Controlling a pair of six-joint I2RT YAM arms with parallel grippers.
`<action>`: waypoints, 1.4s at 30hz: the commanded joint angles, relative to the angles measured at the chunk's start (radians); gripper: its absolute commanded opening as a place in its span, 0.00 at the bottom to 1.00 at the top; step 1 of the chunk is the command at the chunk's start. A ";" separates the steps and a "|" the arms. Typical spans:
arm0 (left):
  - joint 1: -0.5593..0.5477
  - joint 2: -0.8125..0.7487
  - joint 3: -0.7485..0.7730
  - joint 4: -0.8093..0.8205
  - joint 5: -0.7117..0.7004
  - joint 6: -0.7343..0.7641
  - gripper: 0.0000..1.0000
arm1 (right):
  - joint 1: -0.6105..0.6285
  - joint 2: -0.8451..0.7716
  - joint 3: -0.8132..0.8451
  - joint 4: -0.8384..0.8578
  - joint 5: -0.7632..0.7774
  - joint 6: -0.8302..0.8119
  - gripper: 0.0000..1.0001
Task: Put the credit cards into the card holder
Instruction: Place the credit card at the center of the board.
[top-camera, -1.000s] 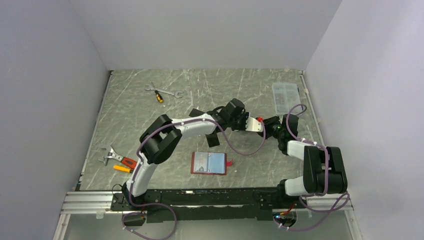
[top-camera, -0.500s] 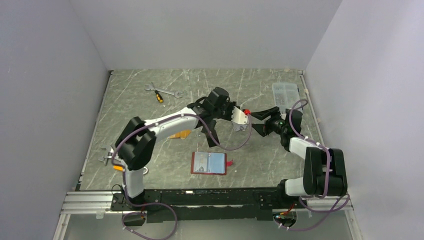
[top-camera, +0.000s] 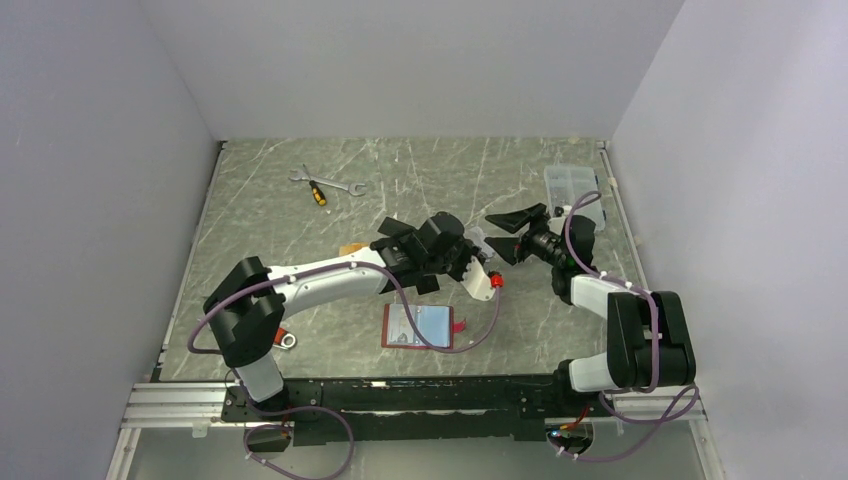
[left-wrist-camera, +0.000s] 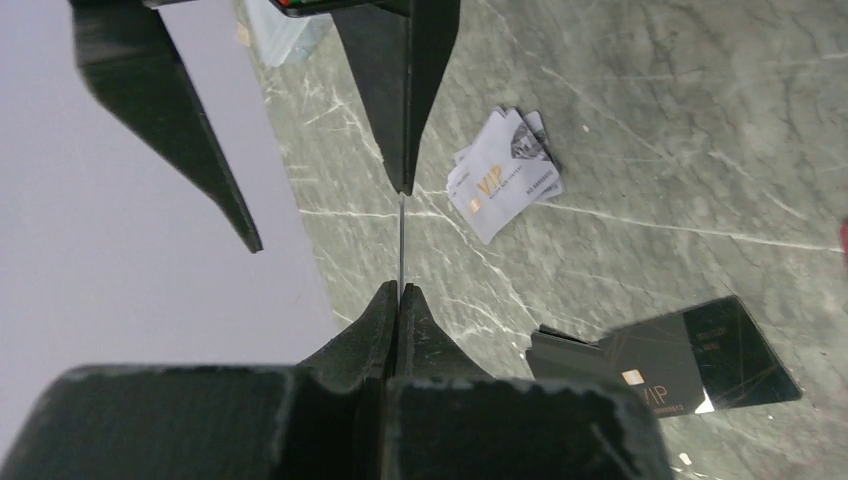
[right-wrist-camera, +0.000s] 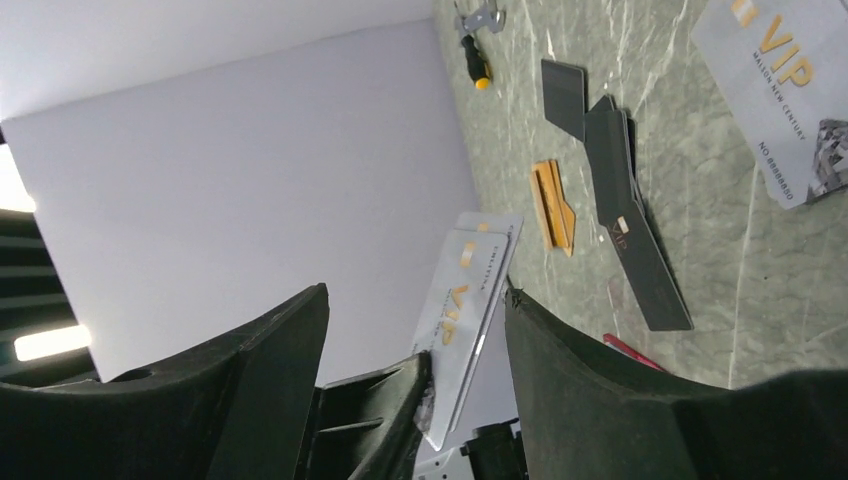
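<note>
My left gripper (left-wrist-camera: 400, 290) is shut on two silver-grey credit cards (right-wrist-camera: 465, 300), seen edge-on (left-wrist-camera: 401, 240) in the left wrist view. It holds the cards in the air just left of my right gripper (top-camera: 505, 237). The right gripper (right-wrist-camera: 415, 292) stands open around the cards' far end without touching them. The dark-red card holder (top-camera: 418, 325) lies open near the table's front edge. More credit cards lie on the table: a silver stack (left-wrist-camera: 505, 170), black ones (left-wrist-camera: 690, 355) and orange ones (right-wrist-camera: 552, 205).
A clear compartment box (top-camera: 570, 190) sits at the back right. A wrench and a screwdriver (top-camera: 320, 185) lie at the back left. A wrench end (top-camera: 285, 340) shows by the left arm's elbow. Grey walls close in three sides.
The right gripper opened and let go of the silver cards, which stayed in the left gripper. The left gripper then drew back left and nearer, turning its wrist.
</note>
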 joint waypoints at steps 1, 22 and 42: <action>-0.015 -0.045 0.005 0.047 -0.045 0.031 0.00 | 0.000 -0.024 -0.027 0.132 -0.033 0.084 0.67; -0.060 -0.054 -0.032 0.146 -0.114 0.065 0.00 | 0.095 0.081 0.048 0.210 -0.034 0.205 0.35; 0.248 0.042 0.532 -0.654 0.311 -0.931 0.99 | 0.028 -0.098 0.188 -0.252 -0.038 -0.383 0.00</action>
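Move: The silver card in the left fingers reaches in between the open right fingers: its middle is about 3 cm to the right hand's left, 2 cm back and barely lower. The left hand, holding it, has the right gripper some 4 cm ahead, 4 cm to its right and 2 cm below. From the right hand, the other silver cards lie about 6 cm ahead, 1 cm left and 16 cm down; the black cards 4 cm ahead, 17 cm left; the card holder 14 cm back, 16 cm left. Leftward by nearly 4 cm, easing slightly back, the right hand reaches over the silver card held by the left and shuts on it, while the left rises and edges right about a centimetre. The left fingers then open wide and that hand pulls up, forward and left by some 8 cm, tipping down and turning counter-clockwise; the right draws back right 2 cm, rising slightly, its grip kept. ##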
